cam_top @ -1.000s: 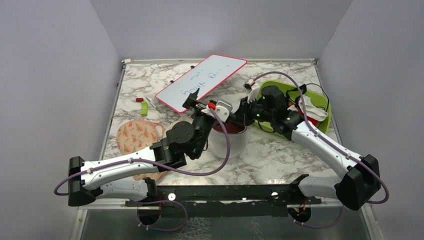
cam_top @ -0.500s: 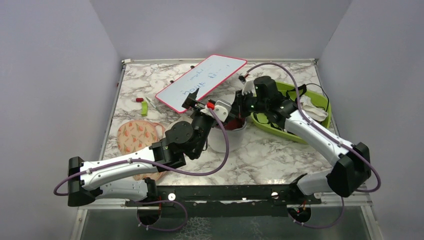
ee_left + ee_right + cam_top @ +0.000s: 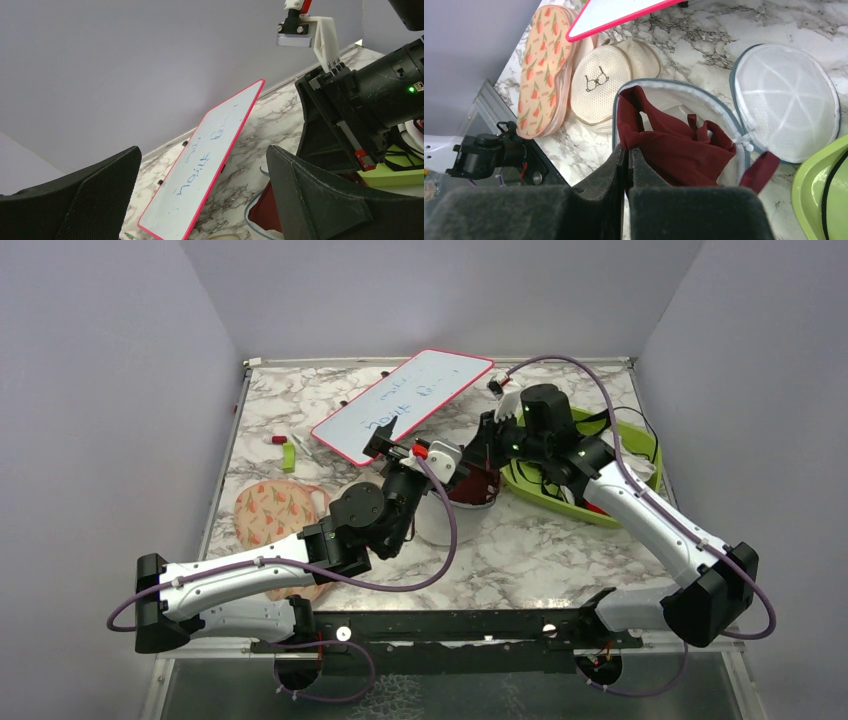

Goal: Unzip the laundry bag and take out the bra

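Note:
The white mesh laundry bag (image 3: 716,172) stands unzipped mid-table, its round lid (image 3: 786,100) flipped open to the right. The dark maroon bra (image 3: 674,145) bulges out of the opening, and one strap hangs over the rim. My right gripper (image 3: 629,150) is shut on the bra's left edge, just above the bag; in the top view the right gripper (image 3: 482,462) holds the bra (image 3: 470,488) above the bag (image 3: 438,522). My left gripper (image 3: 202,197) is open and empty, beside the bag and pointing at the whiteboard; it also shows in the top view (image 3: 392,445).
A red-framed whiteboard (image 3: 400,405) lies at the back. A green tray (image 3: 590,455) with clothes sits right of the bag. A peach floral pouch (image 3: 272,512) and a beige pouch (image 3: 604,82) lie to the left. A small green piece (image 3: 288,457) lies by the left edge.
My right gripper has risen slightly, drawing the maroon bra further out. The left arm has hardly moved.

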Tool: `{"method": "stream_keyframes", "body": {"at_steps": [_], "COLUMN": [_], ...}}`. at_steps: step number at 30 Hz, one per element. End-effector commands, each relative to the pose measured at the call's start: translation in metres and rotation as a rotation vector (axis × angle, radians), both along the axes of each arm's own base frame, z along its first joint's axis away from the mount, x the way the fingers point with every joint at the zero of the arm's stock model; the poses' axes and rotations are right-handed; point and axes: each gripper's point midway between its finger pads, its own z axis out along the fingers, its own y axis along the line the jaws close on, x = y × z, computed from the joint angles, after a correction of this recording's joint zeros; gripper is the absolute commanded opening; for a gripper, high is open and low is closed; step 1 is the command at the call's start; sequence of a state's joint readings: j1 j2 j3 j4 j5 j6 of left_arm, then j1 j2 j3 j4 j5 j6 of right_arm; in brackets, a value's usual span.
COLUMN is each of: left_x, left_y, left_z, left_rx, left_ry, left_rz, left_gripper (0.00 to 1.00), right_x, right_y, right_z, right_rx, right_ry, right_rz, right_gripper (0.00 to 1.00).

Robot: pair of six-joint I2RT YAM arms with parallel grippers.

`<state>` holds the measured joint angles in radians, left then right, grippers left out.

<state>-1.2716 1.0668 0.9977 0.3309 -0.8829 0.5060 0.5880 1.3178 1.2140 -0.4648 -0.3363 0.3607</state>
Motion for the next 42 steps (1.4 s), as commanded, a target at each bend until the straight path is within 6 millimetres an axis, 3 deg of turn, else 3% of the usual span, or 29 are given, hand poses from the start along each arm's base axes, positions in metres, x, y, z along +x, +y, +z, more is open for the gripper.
{"method": "stream_keyframes", "body": {"at_steps": [1, 9, 15, 27, 33, 36, 39, 42], "left_x": [0.0, 0.0, -0.001, -0.001, -0.001, -0.001, -0.001, -0.002], "left_y": [0.006, 0.006, 0.008, 0.008, 0.008, 0.009, 0.009, 0.009], "left_z": [0.004, 0.004, 0.006, 0.007, 0.007, 0.008, 0.008, 0.008], "left_rx": [-0.044, -0.039, -0.047, -0.05, -0.053, -0.056, -0.057, -0.057], "left_ry": [-0.002, -0.003, -0.006, -0.006, -0.007, -0.007, -0.007, -0.008], "left_rz": [0.013, 0.014, 0.013, 0.011, 0.009, 0.009, 0.011, 0.008], "left_gripper": [0.91, 0.91, 0.91, 0.91, 0.91, 0.91, 0.91, 0.91], "right_x": [-0.003, 0.001, 0.003, -0.003, -0.006, -0.009, -0.008, 0.0], "right_y": [-0.001, -0.016, -0.038, -0.057, -0.09, -0.111, -0.131, -0.149], "right_z": [0.043, 0.063, 0.099, 0.16, 0.216, 0.235, 0.24, 0.231], "right_rx": [0.066, 0.045, 0.044, 0.136, 0.149, 0.148, 0.113, 0.031], "right_ry": [-0.098, -0.16, -0.262, -0.404, -0.547, -0.609, -0.643, -0.645], "right_rz": [-0.007, -0.075, -0.17, -0.253, -0.377, -0.456, -0.543, -0.639], "right_gripper": [0.01, 0.01, 0.01, 0.01, 0.01, 0.01, 0.01, 0.01]}}
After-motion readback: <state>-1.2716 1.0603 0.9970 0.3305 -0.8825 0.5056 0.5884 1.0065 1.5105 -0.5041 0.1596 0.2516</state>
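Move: The right hand already grips the bra above the laundry bag, whose middle lies about 18 cm below and 7 cm to its left, roughly level with it fore and aft. The green basket lies about 17 cm ahead, 25 cm right and 20 cm below; the bag's round lid is some 19 cm ahead and 22 cm below. From the left hand the green basket is about 21 cm ahead, 48 cm right and 35 cm below. Shut on the bra, the right hand lifts it about 22 cm, then also right towards the basket, fingers levelling. ##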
